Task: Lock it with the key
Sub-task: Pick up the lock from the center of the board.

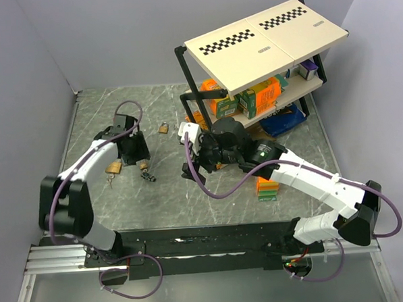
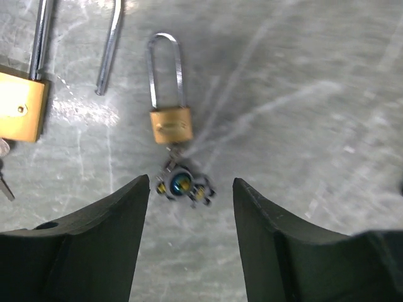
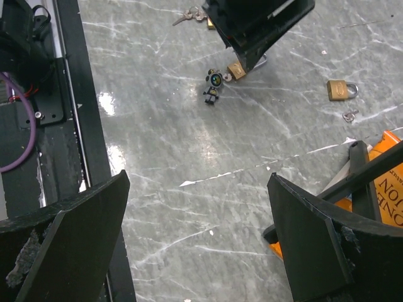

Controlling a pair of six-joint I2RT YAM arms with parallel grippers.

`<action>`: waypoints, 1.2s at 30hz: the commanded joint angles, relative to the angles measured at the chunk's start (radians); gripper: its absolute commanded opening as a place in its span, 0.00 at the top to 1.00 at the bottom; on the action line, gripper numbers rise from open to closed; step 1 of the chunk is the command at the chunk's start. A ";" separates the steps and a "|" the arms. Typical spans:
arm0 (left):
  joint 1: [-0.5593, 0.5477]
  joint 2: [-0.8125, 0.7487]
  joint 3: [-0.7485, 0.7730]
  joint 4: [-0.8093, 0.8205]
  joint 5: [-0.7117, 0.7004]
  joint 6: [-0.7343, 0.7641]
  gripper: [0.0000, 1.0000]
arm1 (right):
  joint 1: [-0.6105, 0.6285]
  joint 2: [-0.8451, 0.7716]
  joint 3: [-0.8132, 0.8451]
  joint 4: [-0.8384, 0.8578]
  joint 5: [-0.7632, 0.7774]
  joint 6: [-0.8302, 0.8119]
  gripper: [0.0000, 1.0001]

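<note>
A small brass padlock [image 2: 171, 126] lies on the grey table with its shackle pointing away from me. A key with a dark round charm [image 2: 182, 184] sticks out of its near end. My left gripper [image 2: 191, 185] is open, hovering just above the charm, one finger on each side. In the top view the left gripper [image 1: 135, 154] is over this padlock [image 1: 143, 165]. My right gripper [image 3: 198, 182] is open and empty above bare table, right of the padlock [image 3: 237, 70].
A larger brass padlock [image 2: 22, 110] with keys lies to the left. A third padlock [image 1: 164, 128] lies further back. A black-framed shelf [image 1: 264, 53] with orange and green boxes stands at the back right. An orange box [image 1: 266, 188] lies under the right arm.
</note>
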 commanded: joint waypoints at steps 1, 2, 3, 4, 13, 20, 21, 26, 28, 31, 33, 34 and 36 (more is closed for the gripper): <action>-0.005 0.101 0.075 -0.050 -0.089 -0.037 0.40 | -0.006 0.007 0.065 0.022 0.014 -0.006 0.00; -0.007 0.120 0.083 -0.056 -0.092 -0.040 0.41 | -0.006 0.013 0.068 0.024 0.010 -0.004 0.00; -0.007 0.137 0.092 -0.061 -0.092 -0.042 0.42 | -0.004 0.016 0.076 0.022 0.008 0.001 0.00; -0.007 0.173 0.112 -0.073 -0.093 -0.043 0.42 | -0.006 0.023 0.079 0.024 0.008 0.004 0.00; -0.007 0.329 0.172 -0.085 -0.118 -0.042 0.48 | -0.004 0.059 0.103 0.015 -0.006 -0.001 0.00; -0.007 0.410 0.190 -0.082 -0.127 -0.042 0.48 | -0.004 0.067 0.109 0.013 -0.015 0.008 0.00; -0.007 0.418 0.195 -0.085 -0.130 -0.040 0.49 | -0.006 0.067 0.108 0.013 -0.015 0.011 0.00; -0.007 0.477 0.221 -0.102 -0.120 -0.037 0.51 | -0.006 0.071 0.111 0.013 -0.021 0.017 0.00; -0.007 0.476 0.219 -0.100 -0.113 -0.037 0.55 | -0.004 0.076 0.114 0.013 -0.021 0.014 0.00; -0.007 0.465 0.213 -0.104 -0.098 -0.039 0.66 | -0.006 0.080 0.119 0.012 -0.029 0.019 0.00; -0.007 0.458 0.212 -0.108 -0.066 -0.036 0.79 | -0.007 0.083 0.120 0.018 -0.036 0.027 0.00; -0.007 0.444 0.210 -0.111 -0.058 -0.037 0.84 | -0.007 0.085 0.122 0.018 -0.041 0.031 0.00; -0.007 0.401 0.210 -0.114 -0.043 -0.039 0.89 | -0.007 0.090 0.125 0.024 -0.047 0.044 0.00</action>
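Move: The small brass padlock in the middle lies about 8 cm below the left hand, some 3 cm ahead and 1 cm to its left. Its toy charm is roughly 4 cm behind it, the big padlock about 11 cm to its left and nearly level with it, the other small padlock some 15 cm farther out and 6 cm right of it. From the right hand the middle padlock lies about 15 cm ahead, 18 cm left and 26 cm below. The middle padlock's brass body gets pinched from both sides between the left fingertips. To reach it the half-open hand sinks about 8 cm, quickly at first, easing a little forward while the fingers tip some 15 degrees closer to straight down; once down, it creeps forward over the table and closes on the body just behind the shackle. ##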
